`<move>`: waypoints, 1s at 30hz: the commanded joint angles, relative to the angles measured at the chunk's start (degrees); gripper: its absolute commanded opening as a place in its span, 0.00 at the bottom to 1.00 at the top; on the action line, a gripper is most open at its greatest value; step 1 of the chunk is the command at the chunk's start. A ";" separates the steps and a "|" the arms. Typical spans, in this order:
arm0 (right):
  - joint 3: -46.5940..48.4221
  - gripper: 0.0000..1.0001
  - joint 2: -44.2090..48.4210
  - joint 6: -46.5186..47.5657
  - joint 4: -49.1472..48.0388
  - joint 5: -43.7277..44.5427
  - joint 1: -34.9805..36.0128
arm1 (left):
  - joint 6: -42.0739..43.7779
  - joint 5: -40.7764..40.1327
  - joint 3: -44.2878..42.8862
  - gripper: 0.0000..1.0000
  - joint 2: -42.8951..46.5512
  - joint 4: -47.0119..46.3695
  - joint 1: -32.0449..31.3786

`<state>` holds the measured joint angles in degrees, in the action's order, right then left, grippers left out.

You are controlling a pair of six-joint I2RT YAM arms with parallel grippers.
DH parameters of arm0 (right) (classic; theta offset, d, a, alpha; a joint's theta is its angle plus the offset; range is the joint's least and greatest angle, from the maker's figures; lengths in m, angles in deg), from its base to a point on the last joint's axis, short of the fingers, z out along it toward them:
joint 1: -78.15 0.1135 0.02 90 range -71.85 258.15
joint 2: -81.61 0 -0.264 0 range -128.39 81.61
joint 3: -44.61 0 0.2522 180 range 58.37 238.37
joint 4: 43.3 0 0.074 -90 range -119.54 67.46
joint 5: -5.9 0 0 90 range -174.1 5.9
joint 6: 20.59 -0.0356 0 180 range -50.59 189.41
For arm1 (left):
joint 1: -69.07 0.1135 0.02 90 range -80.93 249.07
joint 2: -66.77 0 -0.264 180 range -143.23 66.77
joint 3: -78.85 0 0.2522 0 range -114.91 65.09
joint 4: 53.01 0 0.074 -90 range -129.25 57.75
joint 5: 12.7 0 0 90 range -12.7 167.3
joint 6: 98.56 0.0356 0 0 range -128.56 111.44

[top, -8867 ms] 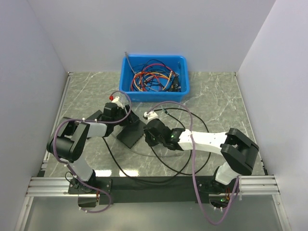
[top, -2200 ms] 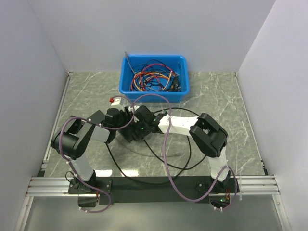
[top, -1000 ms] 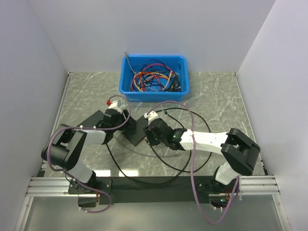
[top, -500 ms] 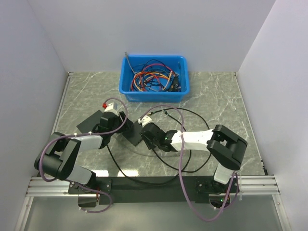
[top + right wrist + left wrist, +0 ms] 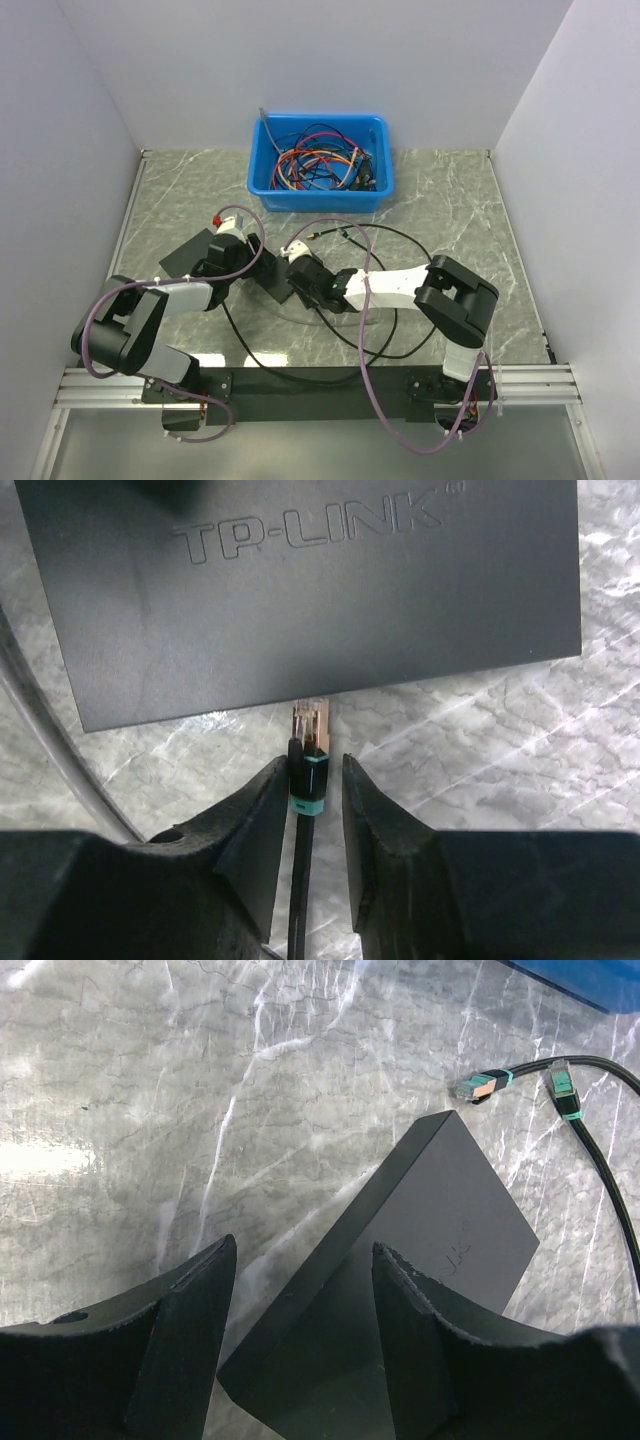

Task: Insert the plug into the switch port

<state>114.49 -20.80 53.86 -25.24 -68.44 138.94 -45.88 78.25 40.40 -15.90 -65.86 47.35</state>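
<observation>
The switch [image 5: 300, 590] is a flat black box marked TP-LINK, lying on the marble between the two arms [image 5: 272, 283]. The plug [image 5: 311, 730] has a clear tip and a black and teal boot, and its tip meets the switch's near edge. My right gripper [image 5: 314, 760] stands narrowly open around it: the left finger touches the boot and a thin gap shows at the right finger. My left gripper [image 5: 303, 1245] is open, astride the near corner of the switch [image 5: 440, 1230], with marble showing beside its left finger.
A blue bin [image 5: 318, 195] full of coloured cables stands at the back. Two loose plugs [image 5: 475, 1085] [image 5: 560, 1080] lie beyond the switch. Black cable loops [image 5: 390, 330] trail over the marble on the right. A flat black shape [image 5: 185, 258] lies beside the left arm.
My right gripper has moved left up to the switch's edge and its jaws are now wider open around the plug. The left gripper shifted slightly a second ago and has since stayed still.
</observation>
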 commanded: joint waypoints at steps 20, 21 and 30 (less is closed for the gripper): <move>-8.21 0.00 23.03 -1.23 -3.32 -0.35 0.73 | -0.65 1.93 3.32 0.61 23.23 3.16 -1.40; -8.74 0.00 26.18 -1.32 -3.94 -0.98 0.73 | -0.91 3.52 4.03 0.61 24.30 2.10 -1.66; -12.00 0.00 35.26 -1.94 -10.79 -6.78 0.64 | -8.64 24.27 12.55 0.62 27.57 -21.45 -3.77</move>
<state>103.17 12.84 52.87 -31.27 -72.57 139.40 -50.80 93.11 51.44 11.88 -74.97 44.58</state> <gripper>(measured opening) 0.056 0.621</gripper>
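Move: The plug lies between the right hand's open fingertips, about 1 cm ahead and 1 cm left of the hand point and 1 cm down, pointing at the long near side of the switch, whose middle is some 4 cm ahead and 4 cm left. Two other plugs lie about 11 cm ahead of this hand, one 2 cm and one 9 cm to its right. From the left hand, the plug is about 7 cm back, 9 cm right and 3 cm down. Almost straight up, some 16 cm, goes the right hand, but only after pinching the plug while nearly still; it eases slightly back from the switch and tilts its left side up. The left hand, open and empty, rises about 12 cm too, then draws back and right, tipping its fingers upward and turning clockwise. ##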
